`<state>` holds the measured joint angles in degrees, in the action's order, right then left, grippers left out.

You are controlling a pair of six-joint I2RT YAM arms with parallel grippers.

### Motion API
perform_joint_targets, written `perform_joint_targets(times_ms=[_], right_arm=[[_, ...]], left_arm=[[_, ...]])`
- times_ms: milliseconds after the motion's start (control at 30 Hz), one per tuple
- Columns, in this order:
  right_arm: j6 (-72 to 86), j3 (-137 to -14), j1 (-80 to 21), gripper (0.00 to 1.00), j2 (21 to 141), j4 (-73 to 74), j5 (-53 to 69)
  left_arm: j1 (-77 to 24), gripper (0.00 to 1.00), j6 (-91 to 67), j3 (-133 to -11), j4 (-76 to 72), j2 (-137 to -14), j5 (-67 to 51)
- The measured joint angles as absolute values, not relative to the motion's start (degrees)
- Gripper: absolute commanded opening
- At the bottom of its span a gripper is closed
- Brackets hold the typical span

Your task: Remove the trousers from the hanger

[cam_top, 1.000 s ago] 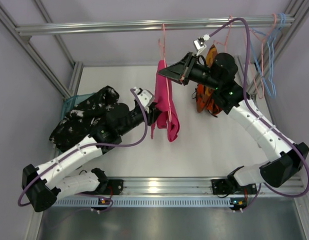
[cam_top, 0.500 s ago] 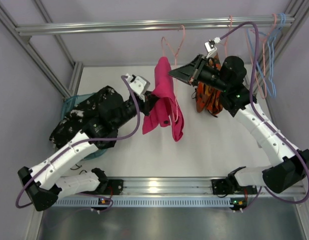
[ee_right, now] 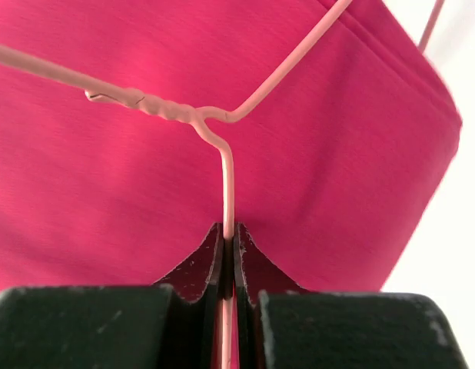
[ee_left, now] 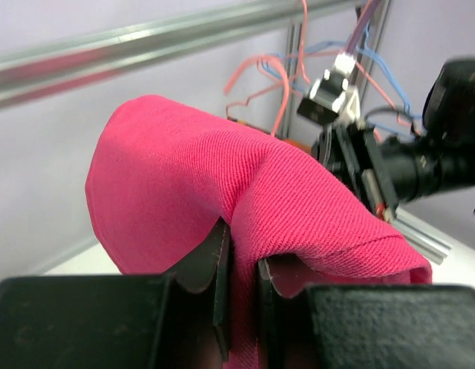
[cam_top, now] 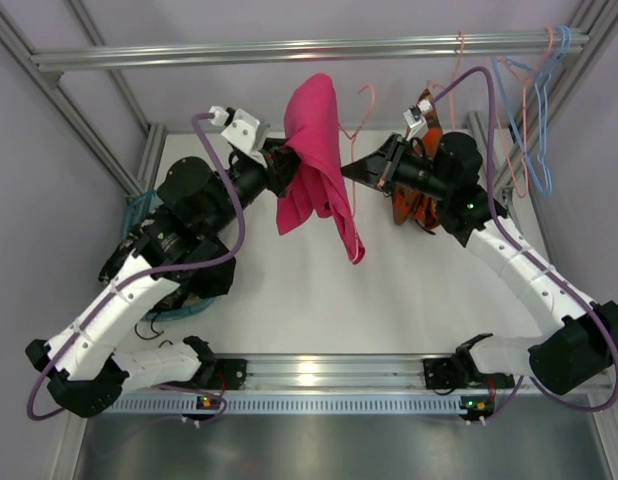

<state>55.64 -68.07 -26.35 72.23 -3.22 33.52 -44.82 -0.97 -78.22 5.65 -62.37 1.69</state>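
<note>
The magenta-pink trousers (cam_top: pixel 314 150) hang lifted high over the table's middle, folded over my left gripper (cam_top: pixel 281 165), which is shut on the cloth (ee_left: pixel 245 207). My right gripper (cam_top: pixel 359 168) is shut on the thin pink wire hanger (ee_right: pixel 226 192) beside the trousers, with the pink cloth (ee_right: pixel 145 177) right behind the wire. The hanger's hook (cam_top: pixel 367 100) is off the rail. The orange-red patterned trousers (cam_top: pixel 417 205) hang behind my right arm, mostly hidden.
A black garment with white marks (cam_top: pixel 139 250) lies in a teal basket (cam_top: pixel 139 205) at the left, under my left arm. Blue and pink empty hangers (cam_top: pixel 534 100) hang on the top rail (cam_top: pixel 189 52) at the far right.
My left gripper has raised the pink trousers up and to the left. My right gripper has drawn the hanger to the right and down, off the rail, so the cloth is sliding off it.
</note>
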Motion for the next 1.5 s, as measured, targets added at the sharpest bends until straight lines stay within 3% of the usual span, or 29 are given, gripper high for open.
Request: perform_joint_targets(times_ms=[367, 667, 1067, 1500], right_arm=[[52.6, -64.1, -26.0, 0.0, 71.6, -0.6, 33.4], [50.0, -64.1, -26.0, 0.0, 69.1, 0.1, 35.3], [45.7, -64.1, -26.0, 0.0, 66.5, 5.2, 39.3], [43.9, -64.2, -26.1, 0.0, 63.0, 8.2, 40.9]], left_arm=[[-39.6, 0.0, -1.4, -88.3, 5.0, -62.8, 2.4], [-22.1, 0.0, -5.6, -87.4, 8.5, -55.7, 2.2], [4.6, 0.0, -1.7, -80.0, 16.8, -29.1, 9.5], [8.6, 0.0, 13.7, -63.6, 33.6, -14.6, 17.8]])
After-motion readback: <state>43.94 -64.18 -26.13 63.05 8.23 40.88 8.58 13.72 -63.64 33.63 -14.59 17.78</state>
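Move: The left hand grips the pink trousers; the teal basket with the black clothing lies some 28 cm to its left, roughly level fore and aft, and about 40 cm below. The hanger's frame is about 14 cm to its right, 3 cm nearer the base and 12 cm lower. The right hand holds the hanger's neck; from it the trousers' middle is about 6 cm left, 2 cm forward and 4 cm above, the orange garment some 18 cm right, 10 cm farther out and 15 cm lower. Upwards by about 10 cm first, then in a broad sweep left and back, the left hand draws the trousers off the hanger and away towards the basket side, swinging counter-clockwise about 70 degrees and sinking at the end, its grip kept throughout. The right hand keeps its pinch on the hanger's neck, dips slightly, then eases back about 6 cm. ##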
